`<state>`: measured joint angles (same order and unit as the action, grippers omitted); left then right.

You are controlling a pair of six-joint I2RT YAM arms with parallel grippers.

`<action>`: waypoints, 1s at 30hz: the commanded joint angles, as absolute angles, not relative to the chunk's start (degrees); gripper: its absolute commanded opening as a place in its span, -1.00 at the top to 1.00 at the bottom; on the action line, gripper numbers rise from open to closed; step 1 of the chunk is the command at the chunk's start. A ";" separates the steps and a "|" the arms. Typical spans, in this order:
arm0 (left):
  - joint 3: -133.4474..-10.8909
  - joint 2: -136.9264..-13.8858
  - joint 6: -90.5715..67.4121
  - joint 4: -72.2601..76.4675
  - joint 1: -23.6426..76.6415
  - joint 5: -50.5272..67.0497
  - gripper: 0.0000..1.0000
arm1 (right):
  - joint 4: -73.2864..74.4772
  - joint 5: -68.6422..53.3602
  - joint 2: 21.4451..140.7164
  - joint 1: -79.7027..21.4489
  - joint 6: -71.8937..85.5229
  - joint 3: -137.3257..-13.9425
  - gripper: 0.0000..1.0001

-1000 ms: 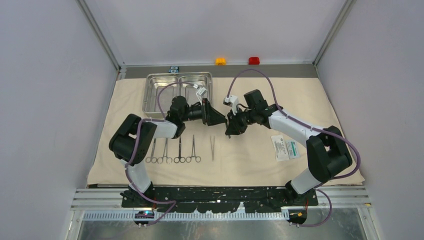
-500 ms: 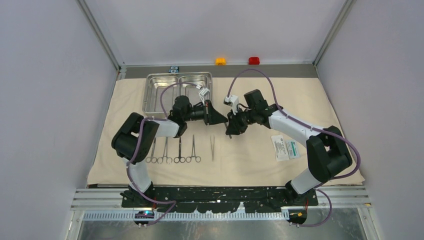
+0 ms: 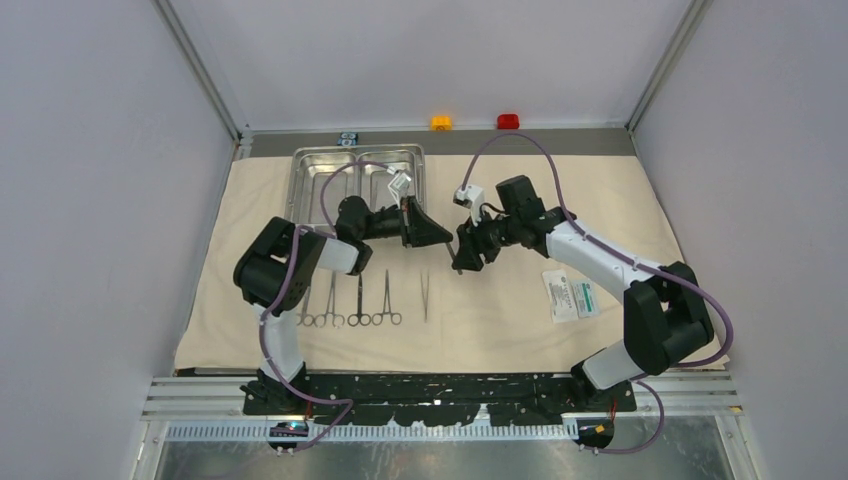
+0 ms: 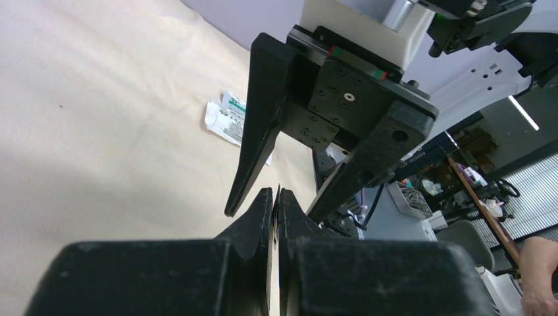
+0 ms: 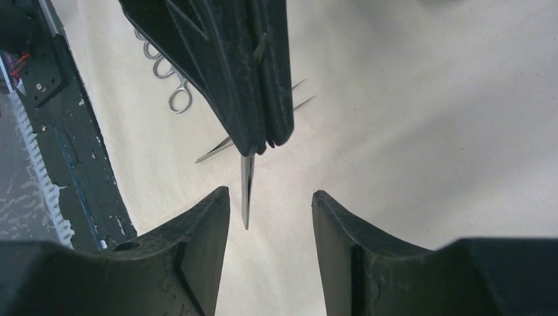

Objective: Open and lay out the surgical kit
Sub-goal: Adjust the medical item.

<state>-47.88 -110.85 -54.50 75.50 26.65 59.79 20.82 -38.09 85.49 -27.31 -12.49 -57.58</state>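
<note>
The beige cloth wrap (image 3: 500, 320) lies spread flat, with the steel two-compartment tray (image 3: 356, 155) at its back left. Ring-handled instruments (image 3: 345, 300) and tweezers (image 3: 424, 297) lie in a row near the front, and the white-and-green packet (image 3: 570, 295) rests to the right. My left gripper (image 3: 440, 238) (image 4: 276, 193) hangs above the cloth's middle, shut on a thin straight metal tool (image 5: 247, 197) that sticks out past its tips. My right gripper (image 3: 462, 258) (image 5: 268, 194) faces it tip to tip, open, its fingers (image 4: 256, 131) on either side of the tool without touching it.
An orange button (image 3: 441, 122) and a red button (image 3: 508, 121) sit on the back ledge, beside a small black-and-blue block (image 3: 347, 138). Grey walls close in both sides. The black base rail (image 3: 440, 392) runs along the near edge.
My left gripper closed on the thin tool, then my right gripper opened and let go of it. The left arm's elbow drew back a little.
</note>
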 commanded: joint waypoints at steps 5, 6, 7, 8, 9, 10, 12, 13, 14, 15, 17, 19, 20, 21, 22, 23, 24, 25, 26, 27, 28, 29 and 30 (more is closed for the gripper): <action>-49.19 -109.52 -56.54 82.09 26.46 60.60 1.00 | 20.02 -42.98 84.23 -26.86 -14.10 -57.70 0.00; -49.17 -109.39 -56.64 82.09 26.46 60.56 1.00 | 20.14 -43.55 84.38 -26.89 -14.21 -57.76 0.00; -49.21 -109.23 -56.67 82.09 26.46 60.60 1.00 | 20.27 -44.31 84.50 -26.83 -14.42 -57.75 0.00; -49.15 -109.08 -56.69 82.05 26.46 60.54 1.00 | 20.49 -45.20 84.59 -26.81 -14.68 -57.74 0.02; -49.07 -108.88 -56.73 82.08 26.46 60.40 1.00 | 20.60 -46.07 84.70 -26.81 -14.83 -57.74 0.05; -49.04 -108.75 -56.80 82.07 26.41 60.32 1.00 | 21.05 -46.89 84.87 -26.83 -15.30 -57.85 0.12; -49.12 -108.51 -57.09 82.09 26.37 60.22 1.00 | 22.68 -47.78 85.42 -26.83 -16.86 -58.36 0.30; -49.21 -108.46 -57.23 82.09 26.37 60.32 1.00 | 23.36 -47.97 85.70 -26.82 -17.43 -58.58 0.41; -49.22 -108.39 -57.34 82.05 26.37 60.30 1.00 | 23.69 -48.04 85.91 -26.80 -17.74 -58.70 0.52; -49.22 -108.27 -57.48 82.08 26.37 60.29 1.00 | 23.73 -48.26 86.09 -26.73 -17.83 -58.78 0.57; -49.01 -107.87 -57.49 82.06 26.37 60.42 1.00 | 23.69 -48.62 86.22 -26.54 -17.87 -58.67 0.58; -48.88 -107.61 -57.52 82.02 26.37 60.30 1.00 | 23.78 -48.70 86.29 -26.62 -17.92 -58.67 0.59; -48.87 -107.50 -57.52 82.02 26.37 60.22 1.00 | 23.66 -48.74 86.24 -26.60 -17.88 -58.71 0.59; -48.87 -107.43 -57.58 82.04 26.30 60.16 1.00 | 23.53 -48.39 86.15 -26.59 -17.61 -58.75 0.61; -48.91 -107.41 -57.67 82.02 26.28 59.94 1.00 | 23.20 -47.49 85.95 -26.58 -17.07 -58.72 0.63; -48.95 -107.40 -57.78 82.00 26.20 59.58 1.00 | 22.51 -46.17 85.63 -26.60 -16.13 -58.71 0.65; -48.95 -107.38 -58.17 82.05 26.01 58.74 0.93 | 21.73 -44.27 85.08 -26.55 -15.39 -58.65 0.67; -48.95 -107.42 -58.70 81.87 25.75 57.65 0.81 | 20.76 -41.71 84.51 -26.57 -14.23 -58.56 0.71; -49.02 -107.36 -59.13 81.12 25.48 56.48 0.67 | 19.93 -39.39 83.92 -26.55 -13.20 -58.58 0.73; -49.15 -107.02 -59.02 79.00 25.34 55.02 0.54 | 19.27 -37.07 83.41 -26.62 -12.13 -58.73 0.76; -49.33 -106.43 -58.24 75.85 25.32 53.59 0.44 | 19.06 -35.13 83.18 -26.71 -11.12 -59.12 0.79; -49.55 -105.60 -56.97 72.29 25.43 52.06 0.36 | 19.02 -33.43 83.14 -26.72 -10.01 -59.66 0.82; -49.77 -104.69 -55.26 69.23 25.67 50.67 0.30 | 18.91 -31.92 83.31 -26.70 -9.04 -60.16 0.84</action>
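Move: The medical item, a pair of tweezers, is already pinched in the shut left fingers; its middle lies about 3 cm back, 2 cm right and 2 cm below them. For the open right hand that middle is about 1 cm back, 1 cm left and 3 cm up, its free end hanging by the rear finger. The second tweezers lie on the cloth 7 cm back, 9 cm left and 13 cm below the right hand, the nearest clamp 8 cm left of them. The right hand draws back about 2.5 cm towards the hanging end of the tweezers, turning slightly counter-clockwise while its half-open fingers close, then comes forward again by 1.5 cm as they pinch that end. The left fingers stay shut on the upper part while that hand rises about 1.5 cm, and only at the very end do they part to roughly a third open, that hand easing forward about 1 cm. ##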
